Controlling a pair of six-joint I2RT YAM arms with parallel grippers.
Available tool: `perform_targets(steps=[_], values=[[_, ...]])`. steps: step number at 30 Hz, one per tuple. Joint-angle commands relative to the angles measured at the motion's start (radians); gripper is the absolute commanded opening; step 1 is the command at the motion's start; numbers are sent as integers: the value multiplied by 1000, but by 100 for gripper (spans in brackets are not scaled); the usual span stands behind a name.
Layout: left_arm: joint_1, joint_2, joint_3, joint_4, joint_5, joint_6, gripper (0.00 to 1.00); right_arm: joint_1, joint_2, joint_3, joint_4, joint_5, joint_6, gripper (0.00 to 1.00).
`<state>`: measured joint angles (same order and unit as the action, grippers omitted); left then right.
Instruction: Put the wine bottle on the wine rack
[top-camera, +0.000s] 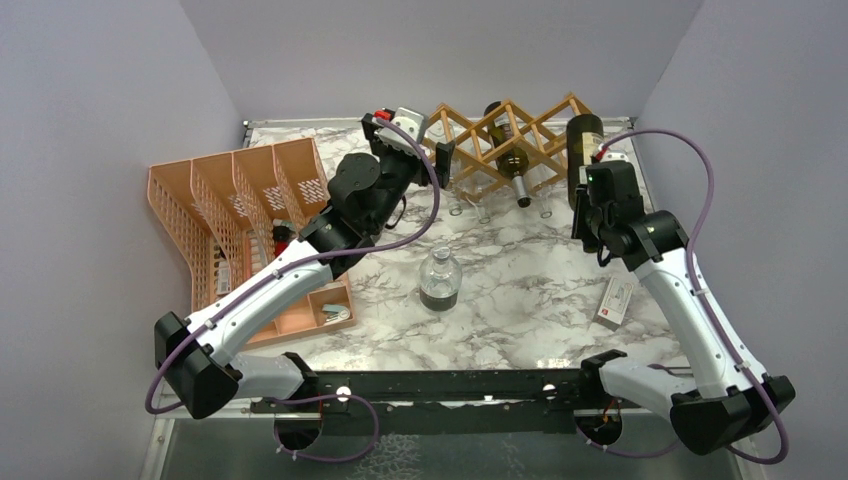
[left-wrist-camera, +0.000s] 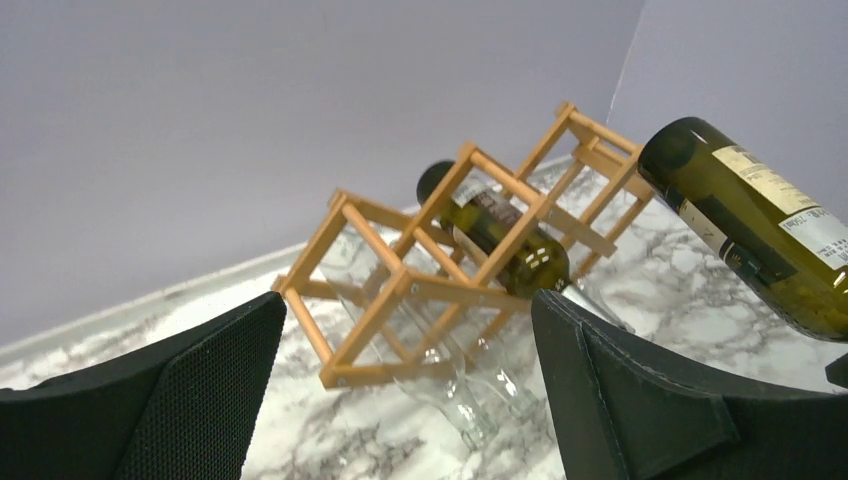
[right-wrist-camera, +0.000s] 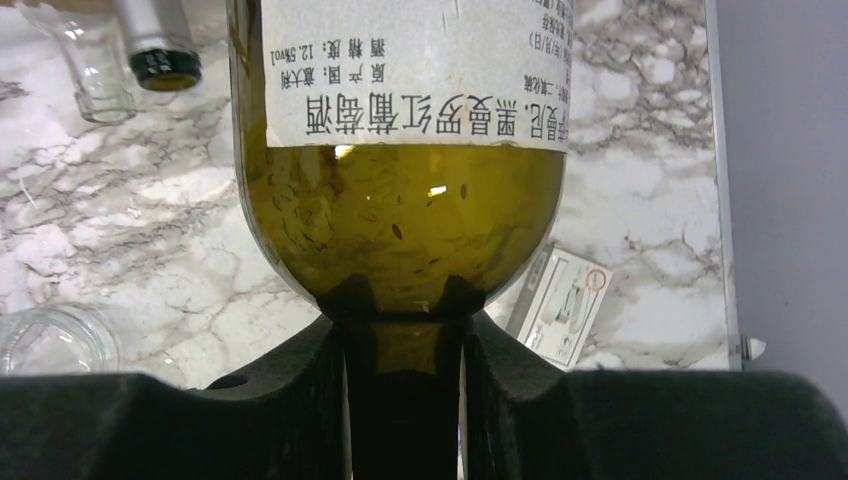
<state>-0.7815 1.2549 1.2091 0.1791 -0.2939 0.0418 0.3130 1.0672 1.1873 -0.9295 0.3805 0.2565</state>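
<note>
The wine rack (top-camera: 505, 135), a light wood lattice, stands at the back of the marble table. A dark bottle (top-camera: 512, 155) lies in its middle cell. Clear glass bottles (left-wrist-camera: 455, 385) poke out of its lower cells. My right gripper (top-camera: 590, 195) is shut on the neck of the green wine bottle (top-camera: 584, 145) and holds it off the table beside the rack's right end. In the right wrist view the fingers (right-wrist-camera: 500, 390) clamp the neck under the bottle (right-wrist-camera: 400, 210). My left gripper (top-camera: 420, 150) is open and empty at the rack's left end, facing the rack (left-wrist-camera: 450, 270).
An orange mesh organizer (top-camera: 235, 215) stands at the left under my left arm. A small glass jar (top-camera: 439, 280) sits mid-table. A white box (top-camera: 616, 300) lies near my right arm. Walls close in behind and on both sides.
</note>
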Motion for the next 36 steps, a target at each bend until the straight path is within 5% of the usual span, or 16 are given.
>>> perform_targets(steps=[1,11,20,36], values=[[1,-83,-37,-117,-46,-126,99,-2,-45,-42,50,77,81,1],[2,-155,-106,-152,-42,-123,99,-2,-22,-194,186,83,121,1],[1,-218,-97,-166,-9,-117,99,-34,107,-174,278,140,62,1],[2,-279,-98,-170,27,-169,99,-64,154,-157,477,-26,-134,1]])
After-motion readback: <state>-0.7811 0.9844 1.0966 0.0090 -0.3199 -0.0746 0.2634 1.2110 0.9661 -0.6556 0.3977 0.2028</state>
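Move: Ahead of the right hand, which holds the wine bottle by its neck with the base up and forward, the rack's right-hand opening lies roughly 19 cm forward and about level in height and sideways. The wine bottle already racked lies some 13 cm left of that opening, and a clear glass bottle sits low about 10 cm ahead of the hand and 6 cm to its left. From the left hand the opening is around 12 cm ahead, 30 cm right and 16 cm lower. Lowering the bottle by about 9 cm, the right hand first draws back slightly and tips down some 10 degrees, then feeds the bottle base-first forward about 5 cm towards the rack's right-hand opening, half undoing the tip and keeping its neck grip. The open, empty left hand backs off left and back by about 7 cm, away from the rack. ##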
